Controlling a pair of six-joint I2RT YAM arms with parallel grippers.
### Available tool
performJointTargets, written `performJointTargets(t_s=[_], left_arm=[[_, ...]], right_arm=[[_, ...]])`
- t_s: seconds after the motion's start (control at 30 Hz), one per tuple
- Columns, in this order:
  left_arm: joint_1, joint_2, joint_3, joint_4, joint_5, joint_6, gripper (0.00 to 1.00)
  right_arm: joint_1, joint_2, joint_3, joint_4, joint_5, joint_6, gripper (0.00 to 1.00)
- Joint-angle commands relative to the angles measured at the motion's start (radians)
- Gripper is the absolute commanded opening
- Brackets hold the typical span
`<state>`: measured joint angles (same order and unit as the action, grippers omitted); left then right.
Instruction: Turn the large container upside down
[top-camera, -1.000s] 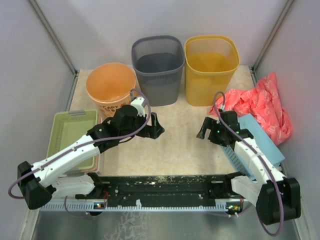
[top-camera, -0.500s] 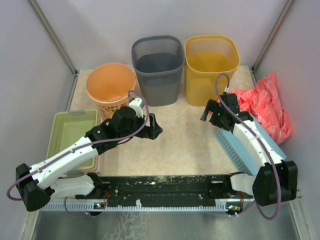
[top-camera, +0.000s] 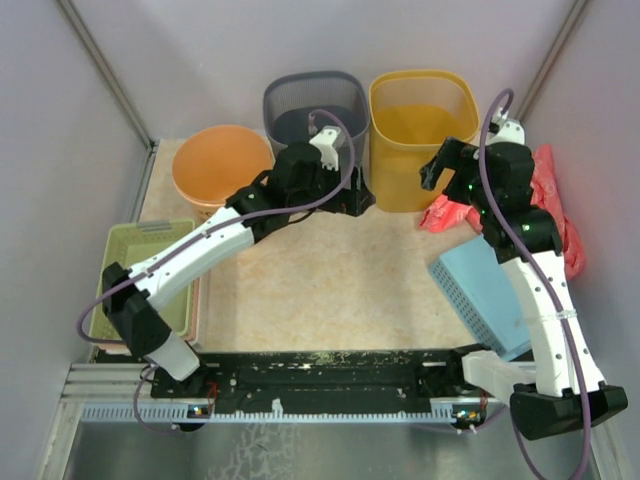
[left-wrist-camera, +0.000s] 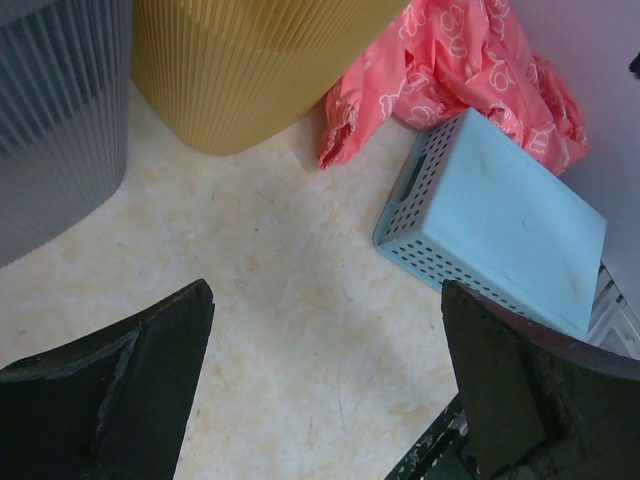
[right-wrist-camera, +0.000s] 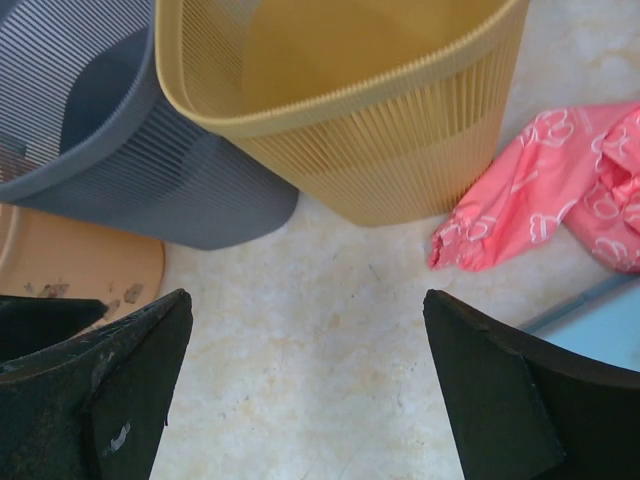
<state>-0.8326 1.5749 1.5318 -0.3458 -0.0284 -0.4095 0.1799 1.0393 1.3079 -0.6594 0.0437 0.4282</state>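
The large container, a tall yellow ribbed bin (top-camera: 420, 140), stands upright and empty at the back of the table, right of centre. It also shows in the left wrist view (left-wrist-camera: 250, 70) and the right wrist view (right-wrist-camera: 350, 100). My left gripper (top-camera: 355, 195) hangs open just in front of the gap between the grey and yellow bins, touching nothing (left-wrist-camera: 325, 300). On the yellow bin's front right my right gripper (top-camera: 440, 172) is raised and open, with only bare table between its fingers (right-wrist-camera: 307, 300).
A grey bin (top-camera: 315, 110) stands directly left of the yellow one, and an orange bucket (top-camera: 220, 165) further left. Pink cloth (top-camera: 550, 190) lies at the right wall. A light blue basket (top-camera: 490, 290) lies overturned below it. Green tray (top-camera: 130, 270) at left.
Both arms have reached toward the back. The left gripper went from mid-table to the front of the bins. The right gripper rose and moved back beside the yellow bin. Both stayed open.
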Motion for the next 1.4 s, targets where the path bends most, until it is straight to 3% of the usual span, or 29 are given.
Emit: performJointTargets(t_s=[0.0,0.2,0.3,0.43,0.77,0.93,1.03,1.17,1.37], left_arm=[[0.038,0.091,0.074,0.078,0.089,0.024,0.99],[0.142,0.151,0.058,0.184,0.152,0.019,0.99],[0.19,0.174,0.051,0.224,0.16,0.029,0.99],[0.26,0.213,0.078,0.228,0.168,0.04,0.99],[0.434,0.254,0.092,0.24,0.198,-0.003,0.99],[0.455,0.206,0.072,0.211,0.234,0.0,0.99],[0.454,0.156,0.028,0.214,0.303,-0.018,0.99],[0.435,0.094,-0.025,0.215,0.372,-0.038,0.99],[0.375,0.017,-0.024,0.17,0.385,-0.019,0.99]], right_arm=[[-0.01,0.064,0.132,-0.029,0.003,-0.076,0.98],[-0.01,0.179,0.245,0.045,-0.151,-0.135,0.95],[-0.01,0.247,0.306,0.101,-0.227,-0.151,0.87],[-0.004,0.327,0.374,0.149,-0.27,-0.157,0.83],[0.13,0.725,0.832,-0.046,-0.079,-0.318,0.82],[0.155,0.927,1.081,-0.171,-0.033,-0.36,0.78],[0.178,0.999,1.146,-0.223,0.033,-0.392,0.74],[0.184,0.985,1.064,-0.194,0.064,-0.399,0.63],[0.209,1.009,1.061,-0.199,0.085,-0.406,0.36]])
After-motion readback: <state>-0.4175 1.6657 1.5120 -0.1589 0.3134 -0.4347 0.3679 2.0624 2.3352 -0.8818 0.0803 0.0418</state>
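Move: The yellow container's middle is some 23 cm ahead of the right hand, nearly straight on (1 cm left) and 18 cm lower. The grey container stands level with it, about 20 cm left of the hand, and the red cloth lies 10 cm ahead, 24 cm right. From the left hand, the grey container is about 22 cm ahead, 8 cm left; the orange one 16 cm ahead, 26 cm left; the yellow one 22 cm ahead, 12 cm right. The right fingers end astride the yellow container's left rim, one inside and one outside, closing to about half open: that hand reaches some 20 cm forward and 12 cm left, rising, then dipping over the rim, rolling left side down and turning counter-clockwise. The left hand, open, drives about 18 cm forward against the grey container's front while swinging left, then draws back 6 cm. ##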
